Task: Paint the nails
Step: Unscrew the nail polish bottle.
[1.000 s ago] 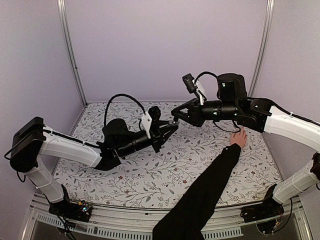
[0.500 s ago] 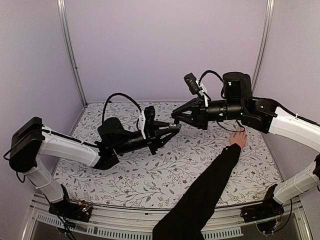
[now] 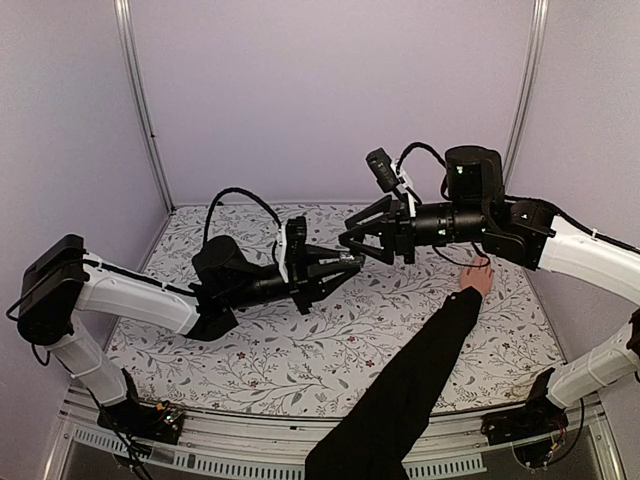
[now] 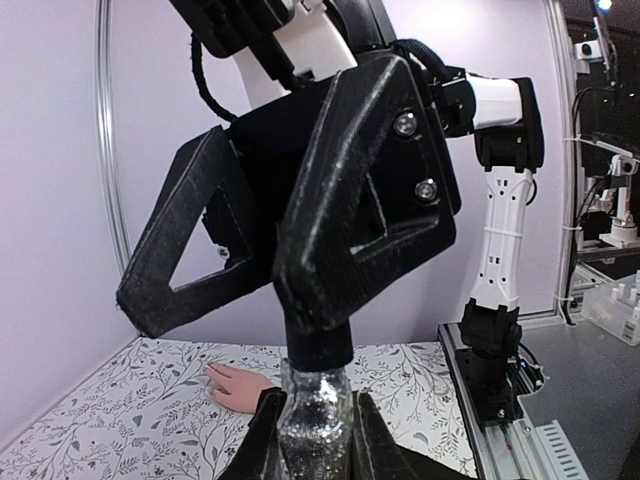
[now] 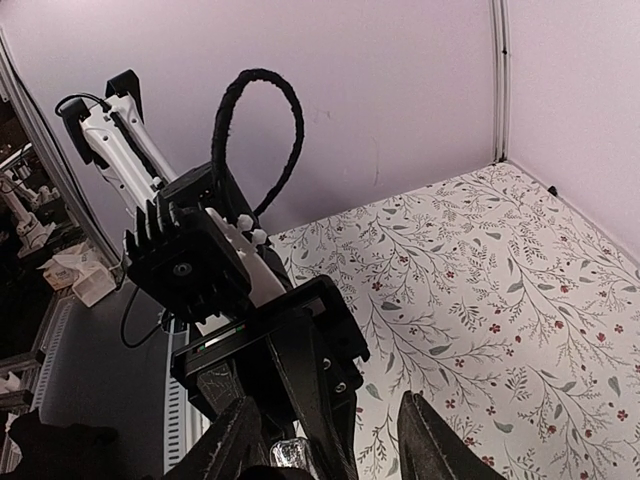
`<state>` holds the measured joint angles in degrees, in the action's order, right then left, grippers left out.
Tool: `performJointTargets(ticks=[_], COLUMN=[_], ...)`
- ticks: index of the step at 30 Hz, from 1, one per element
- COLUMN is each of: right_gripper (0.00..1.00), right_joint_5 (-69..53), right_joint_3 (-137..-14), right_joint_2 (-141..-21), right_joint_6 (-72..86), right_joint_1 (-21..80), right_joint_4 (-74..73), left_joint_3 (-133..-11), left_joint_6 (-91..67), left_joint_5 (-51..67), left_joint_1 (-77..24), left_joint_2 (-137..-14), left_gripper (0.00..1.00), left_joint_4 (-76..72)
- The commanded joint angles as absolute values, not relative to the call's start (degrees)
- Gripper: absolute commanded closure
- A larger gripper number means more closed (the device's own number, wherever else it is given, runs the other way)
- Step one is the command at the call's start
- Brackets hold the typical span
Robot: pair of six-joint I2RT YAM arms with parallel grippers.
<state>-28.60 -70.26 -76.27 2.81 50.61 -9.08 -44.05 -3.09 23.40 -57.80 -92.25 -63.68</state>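
My left gripper (image 4: 313, 418) is shut on a small glittery bottle (image 4: 318, 430) with a black cap (image 4: 320, 352) on top. In the top view the left gripper (image 3: 347, 262) meets my right gripper (image 3: 350, 238) in mid-air above the table. The right gripper (image 5: 330, 452) is open. One of its fingers (image 4: 365, 200) stands right over the cap and the other (image 4: 190, 250) is spread off to the side. A bare hand (image 3: 477, 276) with a black sleeve (image 3: 400, 390) lies flat on the table at the right. The hand (image 4: 240, 386) lies beyond the bottle, and its nails are too small to make out.
A floral cloth (image 3: 300, 350) covers the table, with pale walls and metal corner posts (image 3: 140, 110) around it. The sleeved arm crosses the near right of the table, under my right arm (image 3: 560, 245).
My right gripper was shut at the bottle's cap and has now spread its fingers. The left gripper has risen slightly with the bottle. The hand has stayed still.
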Motion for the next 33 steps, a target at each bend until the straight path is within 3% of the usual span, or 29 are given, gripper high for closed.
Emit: performJointTargets(ticks=[1,13,21,27,33], right_gripper=[0.5,0.47,0.59,0.63,0.81], right_joint_5=[-27.74,-30.13,-30.23,-30.23,-30.23], right_joint_3=[-70.72,-73.3,-74.61,-75.13,-75.56], right_joint_2=[-73.92,-74.59,-74.99,-75.25,-75.54], right_joint_6=[2.72,0.65,-1.51,-2.23,-2.63], right_joint_1=[50.69,50.66,50.68,50.66,50.64], right_joint_4=[-10.72,-19.22,-22.72,-24.07,-24.61], left_joint_3=[-43.0,-42.97,-43.07,-43.24,-43.5], left_joint_6=[-2.87,-2.92,-3.12,-3.2,-3.25], left_joint_5=[25.21,25.92,25.83,25.82,25.61], left_joint_1=[-58.15,-57.96,-57.9,-57.91,-57.89], left_joint_2=[-90.35,-90.77,-91.31,-91.58,-91.96], left_gripper=[1.0,1.0,1.0,1.0,1.0], left_joint_4=[-66.3,-66.01,-66.18,-66.27,-66.09])
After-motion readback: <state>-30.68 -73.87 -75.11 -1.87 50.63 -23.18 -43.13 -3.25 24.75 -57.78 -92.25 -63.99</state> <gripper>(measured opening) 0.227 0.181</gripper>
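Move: The bottle's black cap is about 2 cm back of the right hand, 1 cm to its right and some 2 cm below its open fingers. The clear bottle is upright in the left hand's grip, about 2 cm back of the right hand, level sideways and 5 cm below. From the left hand, the cap is some 3 cm above and 1 cm to the right. Right hand eases back about 2 cm, rightward and down, closing around the cap; left keeps holding the bottle. ##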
